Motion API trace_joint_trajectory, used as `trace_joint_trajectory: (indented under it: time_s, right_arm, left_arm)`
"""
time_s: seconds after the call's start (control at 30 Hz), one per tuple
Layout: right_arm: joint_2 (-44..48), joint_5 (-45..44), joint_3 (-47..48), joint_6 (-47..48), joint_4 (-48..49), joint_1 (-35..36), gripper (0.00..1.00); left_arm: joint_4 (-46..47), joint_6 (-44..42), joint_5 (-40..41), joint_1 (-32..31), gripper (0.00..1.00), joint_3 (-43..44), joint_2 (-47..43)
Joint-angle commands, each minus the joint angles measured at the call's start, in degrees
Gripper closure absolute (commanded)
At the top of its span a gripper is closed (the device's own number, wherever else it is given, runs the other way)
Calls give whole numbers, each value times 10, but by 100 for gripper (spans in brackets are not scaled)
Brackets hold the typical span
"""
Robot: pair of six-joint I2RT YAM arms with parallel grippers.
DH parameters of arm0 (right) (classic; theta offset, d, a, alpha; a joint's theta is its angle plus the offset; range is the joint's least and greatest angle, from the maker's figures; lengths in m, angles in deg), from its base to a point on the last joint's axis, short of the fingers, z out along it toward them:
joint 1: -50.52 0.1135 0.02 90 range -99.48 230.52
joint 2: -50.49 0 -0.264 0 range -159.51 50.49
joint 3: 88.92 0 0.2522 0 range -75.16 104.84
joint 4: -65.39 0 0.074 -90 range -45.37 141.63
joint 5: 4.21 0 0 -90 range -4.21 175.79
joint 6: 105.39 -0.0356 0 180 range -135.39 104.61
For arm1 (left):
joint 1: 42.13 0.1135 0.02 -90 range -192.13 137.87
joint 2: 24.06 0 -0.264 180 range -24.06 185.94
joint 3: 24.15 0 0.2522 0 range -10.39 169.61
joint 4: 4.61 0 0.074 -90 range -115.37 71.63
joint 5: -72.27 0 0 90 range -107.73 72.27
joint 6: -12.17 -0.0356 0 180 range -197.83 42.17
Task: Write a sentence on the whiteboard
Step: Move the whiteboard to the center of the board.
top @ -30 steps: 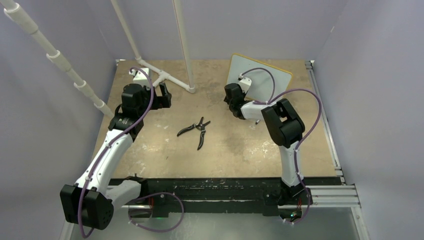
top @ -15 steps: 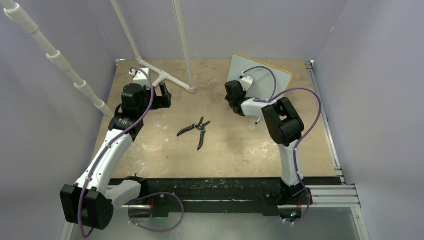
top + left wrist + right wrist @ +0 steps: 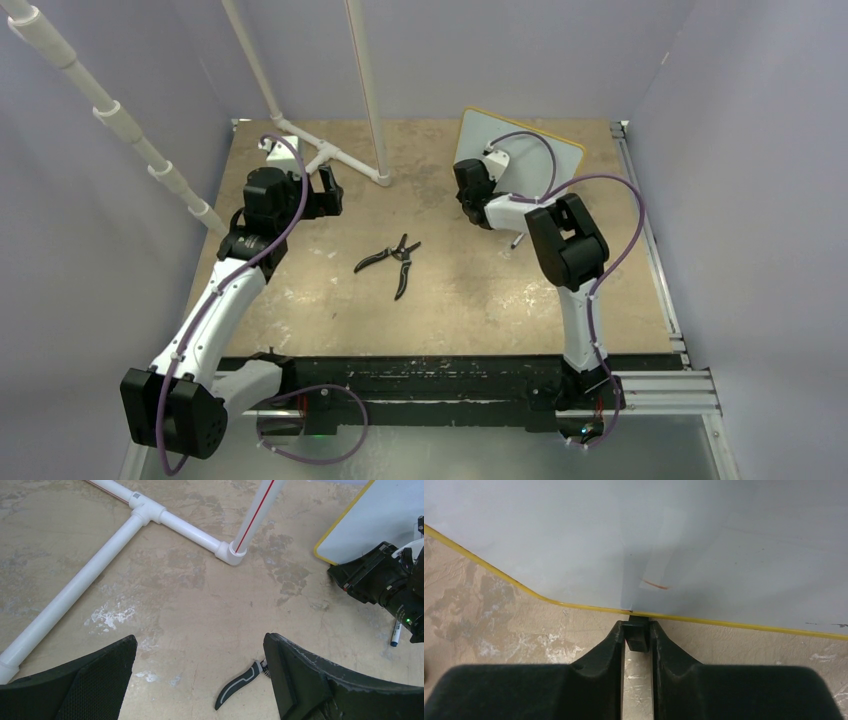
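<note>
The whiteboard point(image 3: 478, 130), white with a yellow rim, stands tilted at the back right of the table. It fills the top of the right wrist view point(image 3: 574, 535) and shows in the left wrist view point(image 3: 380, 525). My right gripper point(image 3: 636, 630) is low at the board's bottom edge point(image 3: 468, 192), shut on the small black foot point(image 3: 636, 636) under the rim. The sentence is out of view; the board face I see bears a short reddish stroke point(image 3: 655, 584) and small black marks near the rim. My left gripper point(image 3: 325, 190) hangs open over the table at the left point(image 3: 200, 645), holding nothing.
A blue-capped marker point(image 3: 516, 241) lies on the table beside the right arm point(image 3: 395, 635). Black-handled pliers point(image 3: 392, 258) lie mid-table, one handle point(image 3: 239, 686) near my left fingers. A white pipe frame point(image 3: 330, 155) crosses the back left. Purple walls close in the sides.
My right gripper's jaws have closed onto the board's black foot, and that arm has edged slightly toward the board. The left arm has not moved.
</note>
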Motion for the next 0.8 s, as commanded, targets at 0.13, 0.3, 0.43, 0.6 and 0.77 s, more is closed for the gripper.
trace_joint_trajectory:
  time_s: [0.13, 0.3, 0.43, 0.6, 0.77]
  right_arm:
    - [20, 5, -38, 46, 35, -4, 100]
    - [59, 38, -114, 98, 89, 8, 100]
    - [99, 76, -185, 134, 142, 21, 100]
    - [151, 123, -257, 165, 189, 42, 100]
    - [195, 163, -310, 187, 216, 76, 100]
  left_arm:
    - [17, -2, -2, 5, 3, 9, 12]
    - [17, -1, -4, 5, 3, 9, 17]
    - [17, 0, -6, 5, 3, 9, 21]
    - [17, 1, -8, 5, 3, 8, 26]
    - [18, -1, -5, 5, 3, 8, 28]
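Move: At the right hand's closed fingertips is the black foot under the left part of the whiteboard's lower edge; the whiteboard's middle lies about 4 cm ahead, 11 cm right and 8 cm up. From this hand the open middle of the table is some 12 cm back and 11 cm left, the marker 10 cm back and 13 cm right, the shears 17 cm back and 17 cm left. From the left hand, the whiteboard is roughly 20 cm ahead, 45 cm right and 15 cm below. Keeping its pinch on the black foot, the right hand first holds still, then drags the whiteboard's left end back towards the robot by about 10 cm, level and gathering speed, with a slight drift left near the end. Meanwhile the wrist turns counter-clockwise some 20 degrees, swinging the board with it. ##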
